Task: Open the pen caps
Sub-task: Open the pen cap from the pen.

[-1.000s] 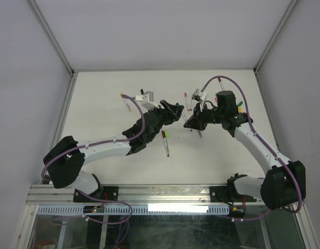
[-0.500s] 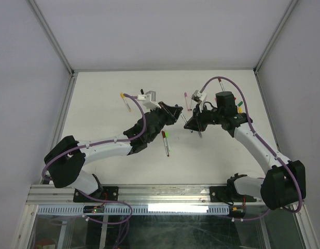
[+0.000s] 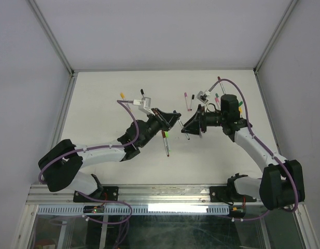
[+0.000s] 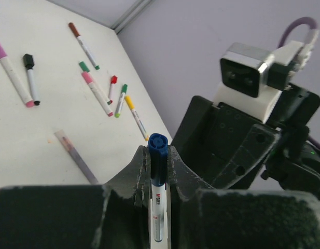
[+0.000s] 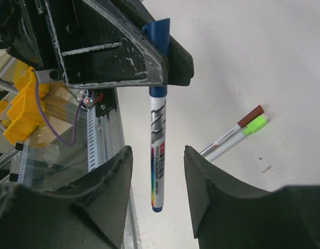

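My left gripper [image 4: 157, 149] is shut on the blue pen cap [image 4: 158, 171] of a white pen, and the barrel runs back between its fingers. In the right wrist view that pen's barrel [image 5: 157, 129] sticks out from the left gripper's fingers [image 5: 113, 57]. It lies between the fingers of my right gripper [image 5: 157, 155], which is open, with a gap on both sides. From above, the left gripper [image 3: 174, 117] and right gripper [image 3: 188, 126] meet tip to tip over the table's middle.
Capped pens lie about the table: a brown and a green one [image 3: 165, 142] below the grippers, pink and black ones [image 3: 189, 101] behind, a yellow one [image 3: 124, 100] at the left. Several more [image 3: 218, 97] lie by the right arm. A bare grey barrel [image 4: 75, 155] lies under the right gripper.
The left gripper has shut on the pen's cap. The right gripper, shut on the barrel before, has opened. Both grippers have shifted slightly toward the near side.
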`<state>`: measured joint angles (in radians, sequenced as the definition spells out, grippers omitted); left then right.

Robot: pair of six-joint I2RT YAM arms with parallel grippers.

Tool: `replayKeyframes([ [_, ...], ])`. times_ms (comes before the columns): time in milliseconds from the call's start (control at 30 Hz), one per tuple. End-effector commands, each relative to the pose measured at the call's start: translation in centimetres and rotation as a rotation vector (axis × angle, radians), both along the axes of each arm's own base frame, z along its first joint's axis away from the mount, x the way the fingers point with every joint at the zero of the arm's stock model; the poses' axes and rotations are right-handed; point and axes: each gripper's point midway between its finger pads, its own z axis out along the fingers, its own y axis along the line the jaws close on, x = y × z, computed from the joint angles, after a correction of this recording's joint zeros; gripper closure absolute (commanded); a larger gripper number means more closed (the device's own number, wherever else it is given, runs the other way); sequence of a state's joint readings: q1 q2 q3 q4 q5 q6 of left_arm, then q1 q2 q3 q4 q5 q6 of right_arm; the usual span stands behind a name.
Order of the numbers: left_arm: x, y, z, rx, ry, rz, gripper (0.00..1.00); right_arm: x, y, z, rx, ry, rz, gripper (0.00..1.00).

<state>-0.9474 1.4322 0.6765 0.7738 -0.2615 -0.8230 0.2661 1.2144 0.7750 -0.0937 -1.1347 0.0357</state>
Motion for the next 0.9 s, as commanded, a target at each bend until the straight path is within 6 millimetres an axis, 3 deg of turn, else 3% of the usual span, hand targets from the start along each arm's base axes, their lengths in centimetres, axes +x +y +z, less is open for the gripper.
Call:
replayKeyframes([
  [0, -1.1, 0.2, 5.2, -0.125, -0.143, -0.058, 1.0, -0.2, 0.5, 2.5, 0.078, -0.053, 0.04, 0.53],
  [200, -1.0, 0.0, 5.1, -0.117, -0.168, -0.061, 1.0, -0.7, 1.0, 2.2, 0.08, -0.036, 0.062, 0.59],
  [433, 0.5, 0.8, 6.0, -0.125, -0.283, -0.044, 1.0, -0.6, 1.6, 1.7, 0.069, 0.006, 0.079, 1.0],
  [567, 3.2, 3.2, 7.5, -0.132, -0.358, 0.062, 1.0, -0.6, 1.8, 1.4, 0.065, 0.032, 0.081, 1.0],
  [733, 8.4, 7.7, 11.4, -0.176, -0.434, 0.237, 1.0, -0.6, 2.3, 0.3, 0.053, 0.071, 0.089, 1.0],
  [867, 10.8, 10.6, 14.2, -0.222, -0.451, 0.323, 1.0, -0.6, 2.6, -0.1, 0.045, 0.086, 0.093, 1.0],
])
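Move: The left fingers already hold the blue pen by its cap, its middle about 3 cm back, 2 cm right and 2 cm below them. From the open right fingers, around its barrel, that middle is some 3 cm forward, 1 cm left, 2 cm up. On the table about 20 cm below the right hand, the brown marker lies 4 cm forward, 7 cm left, the lime marker 5 cm forward, 6 cm left, and the grey pen 12 cm forward, 8 cm right. Right fingers pinch the barrel, then left hand pulls its held cap about 9 cm forward, up and left. ##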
